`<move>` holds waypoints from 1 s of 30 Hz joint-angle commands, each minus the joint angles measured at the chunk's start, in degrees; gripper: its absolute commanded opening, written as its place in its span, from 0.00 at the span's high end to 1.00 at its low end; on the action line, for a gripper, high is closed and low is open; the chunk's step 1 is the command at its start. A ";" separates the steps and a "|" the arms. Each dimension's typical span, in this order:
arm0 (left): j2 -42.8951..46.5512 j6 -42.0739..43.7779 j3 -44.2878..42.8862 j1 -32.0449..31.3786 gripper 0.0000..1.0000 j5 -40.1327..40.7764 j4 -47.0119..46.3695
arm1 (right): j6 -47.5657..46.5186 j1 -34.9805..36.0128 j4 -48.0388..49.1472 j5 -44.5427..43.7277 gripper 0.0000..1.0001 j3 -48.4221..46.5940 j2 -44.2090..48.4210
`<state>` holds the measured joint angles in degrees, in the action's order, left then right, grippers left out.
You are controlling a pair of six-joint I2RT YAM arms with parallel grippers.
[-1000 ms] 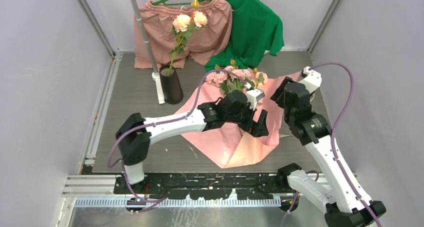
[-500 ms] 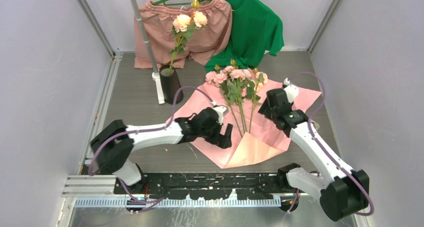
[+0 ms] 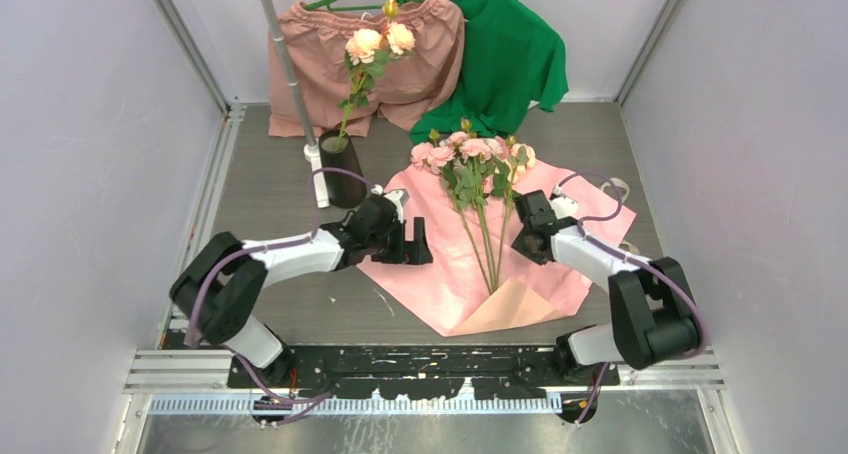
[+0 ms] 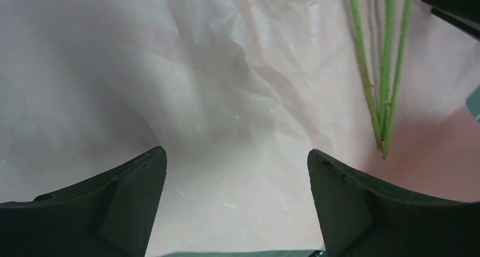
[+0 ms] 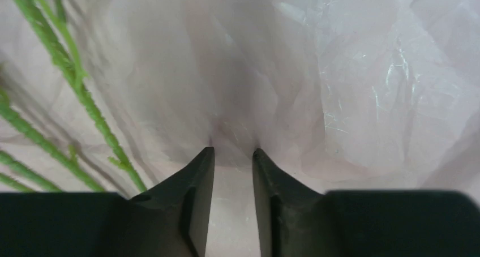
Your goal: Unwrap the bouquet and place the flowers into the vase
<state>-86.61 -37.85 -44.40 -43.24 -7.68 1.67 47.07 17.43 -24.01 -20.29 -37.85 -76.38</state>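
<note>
The bouquet is unwrapped: its salmon-pink paper [image 3: 440, 284] lies open at the sides, its near edge still folded up over the stem ends, and the flowers [image 3: 470, 159] rest on it with their green stems [image 3: 485, 239] pointing toward me. The black vase [image 3: 342, 169] stands at the back left, apart from both arms. Low over the paper's left part, my left gripper [image 3: 418, 246] is wide open and empty; its wrist view shows paper [image 4: 226, 98] and stems [image 4: 385, 70] at the upper right. My right gripper [image 3: 520, 242] sits on the paper just right of the stems, jaws a narrow gap apart, with paper [image 5: 351, 70] puckered at its tips and stems [image 5: 73, 81] to the left.
Peach-cream roses [image 3: 378, 42] stand in the vase. A grey pole [image 3: 290, 74] rises just left of it. Pink shorts [image 3: 420, 64] and a green shirt [image 3: 510, 54] hang at the back. A pale ribbon loop [image 3: 612, 186] lies by the paper's right edge.
Both arms have come down low. The left gripper moved left, off the flowers onto the paper's left part. The right gripper dropped beside the stems and its jaws narrowed.
</note>
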 commanded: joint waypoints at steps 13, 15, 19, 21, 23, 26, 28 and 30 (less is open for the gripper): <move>-19.90 -3.55 -13.23 5.63 0.06 -10.76 -6.64 | 1.54 -1.58 10.36 1.55 0.99 -5.27 -16.24; -21.23 -3.56 -14.68 6.43 0.07 -10.98 -6.20 | 1.45 -2.16 10.52 2.83 0.99 -7.01 -18.00; -23.09 -3.81 -17.16 7.82 0.07 -11.29 -5.70 | 1.21 -3.39 11.23 4.27 0.99 -10.25 -21.30; -23.89 -3.71 -18.48 8.34 0.07 -11.16 -5.17 | 0.86 -4.23 11.21 4.65 0.99 -11.79 -22.69; -24.40 -3.36 -19.91 8.77 0.07 -11.18 -4.12 | 0.46 -4.84 10.95 5.46 0.99 -12.95 -23.63; -23.94 -2.65 -21.03 8.90 0.07 -11.16 -2.39 | 0.42 -4.96 10.02 6.27 0.99 -12.95 -22.27; -22.59 -2.63 -20.60 8.86 0.07 -11.34 -2.09 | 0.60 -4.95 10.36 6.20 0.99 -11.33 -19.52; -20.12 -2.74 -19.24 8.50 0.07 -11.39 -2.03 | 0.51 -4.95 9.73 5.53 0.99 -9.92 -16.08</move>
<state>-109.73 -41.69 -64.31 -35.33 -20.62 -3.66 47.99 12.71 -11.40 -15.09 -50.94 -96.23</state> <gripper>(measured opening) 0.928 0.028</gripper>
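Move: The wrapping paper is spread under both hands. Its middle is about 16 cm to the left hand's right, level with it and 4 cm lower. From the right hand it is some 5 cm left, 1 cm ahead and 2 cm down. The stem ends lie roughly 9 cm back and 7 cm left of the right hand, the flower heads some 23 cm ahead and 12 cm left of it. The vase's middle stands about 11 cm ahead, 15 cm left and 5 cm above the left hand. Lower both grippers a centimetre or two onto the paper on either side of the stems, shutting the half-open right fingers as they come down. Then push the paper forward about 10 cm, staying low. Let the wide-open left hand also drift some 5 cm right, towards the stems, rolling about 10 degrees, and ease both to a stop together. ##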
